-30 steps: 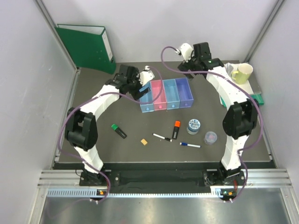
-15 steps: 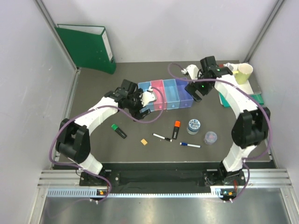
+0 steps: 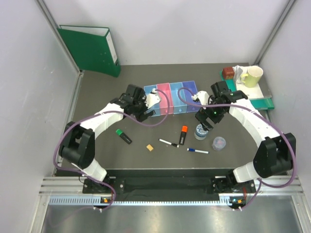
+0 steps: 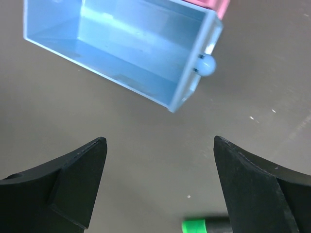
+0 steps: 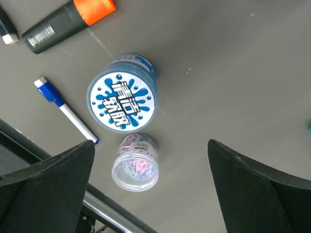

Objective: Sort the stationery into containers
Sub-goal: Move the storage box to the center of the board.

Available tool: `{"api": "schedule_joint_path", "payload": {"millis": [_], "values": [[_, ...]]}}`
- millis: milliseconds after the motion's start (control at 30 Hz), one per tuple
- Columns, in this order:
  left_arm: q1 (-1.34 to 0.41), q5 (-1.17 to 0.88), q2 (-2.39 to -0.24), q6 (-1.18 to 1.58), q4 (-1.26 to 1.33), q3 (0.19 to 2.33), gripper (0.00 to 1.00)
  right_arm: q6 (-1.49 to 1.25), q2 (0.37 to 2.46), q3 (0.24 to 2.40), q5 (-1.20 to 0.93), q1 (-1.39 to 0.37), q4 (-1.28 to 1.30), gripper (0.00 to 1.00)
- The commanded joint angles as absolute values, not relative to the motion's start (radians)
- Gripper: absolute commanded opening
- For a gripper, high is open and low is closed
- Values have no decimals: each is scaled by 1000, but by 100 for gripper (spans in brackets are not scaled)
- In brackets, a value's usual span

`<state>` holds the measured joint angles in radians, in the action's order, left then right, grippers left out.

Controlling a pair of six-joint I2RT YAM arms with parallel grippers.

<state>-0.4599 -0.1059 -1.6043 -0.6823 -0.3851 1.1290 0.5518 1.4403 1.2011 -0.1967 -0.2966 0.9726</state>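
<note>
The containers (image 3: 171, 98) are a row of joined bins, light blue, pink, blue and purple, at mid-table. In front of them lie the stationery: a green-capped highlighter (image 3: 123, 136), a tan block (image 3: 150, 147), a black-tipped white pen (image 3: 168, 142), an orange-capped highlighter (image 3: 183, 135), a blue-white tub (image 3: 201, 131), a purple cup (image 3: 219, 143) and a blue-tipped pen (image 3: 198, 151). My left gripper (image 4: 158, 145) hangs open over bare table just in front of the light blue bin (image 4: 121, 43). My right gripper (image 5: 150, 145) is open above the tub (image 5: 121, 99) and the cup of paper clips (image 5: 136, 165).
A green binder (image 3: 90, 46) leans at the back left. At the back right a yellow-green mug (image 3: 251, 76) and a red-brown object (image 3: 228, 74) sit by a teal-edged tray (image 3: 257, 103). A metal rail (image 5: 112, 213) runs along the near edge.
Both arms have swung toward the near side. The left gripper came from the bins' left end to in front of the light blue bin. The right gripper crossed the bins to above the tub.
</note>
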Motion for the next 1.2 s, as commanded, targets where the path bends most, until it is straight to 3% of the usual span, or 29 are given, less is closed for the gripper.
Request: {"api": "schedule_joint_path", "payload": {"millis": [0,1167], "values": [[-463,-70,-1626,-643,-287,1170,96,528,1417,1190,-212,-307,897,100],[-465,121,-1750,-634,-179,1247,96,537,1551,1115,-209,-408,816,99]]}}
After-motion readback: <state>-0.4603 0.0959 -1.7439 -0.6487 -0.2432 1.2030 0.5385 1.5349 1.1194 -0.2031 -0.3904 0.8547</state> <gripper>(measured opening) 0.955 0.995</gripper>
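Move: The storage box's middle is about 13 cm ahead of the left hand, 12 cm to its right and 7 cm below; the green marker lies about 6 cm back and 10 cm left, the yellow pad some 12 cm back and 1 cm right. The putty jar stands roughly 4 cm left of the right hand, 1 cm back and 9 cm below. From the jar, the orange marker lies 8 cm left, level with it, and the clip pot 8 cm right and 5 cm nearer. Creeping forward about 5 cm, fingers wide open, the left hand closes on the storage box's near-left corner, turning some 10 degrees counter-clockwise, and brings its right-hand finger up against that corner, nudging it forward. The right hand, also open, shifts 3 cm left towards the putty jar, then sinks, ending about 4.5 cm lower over its lid. ##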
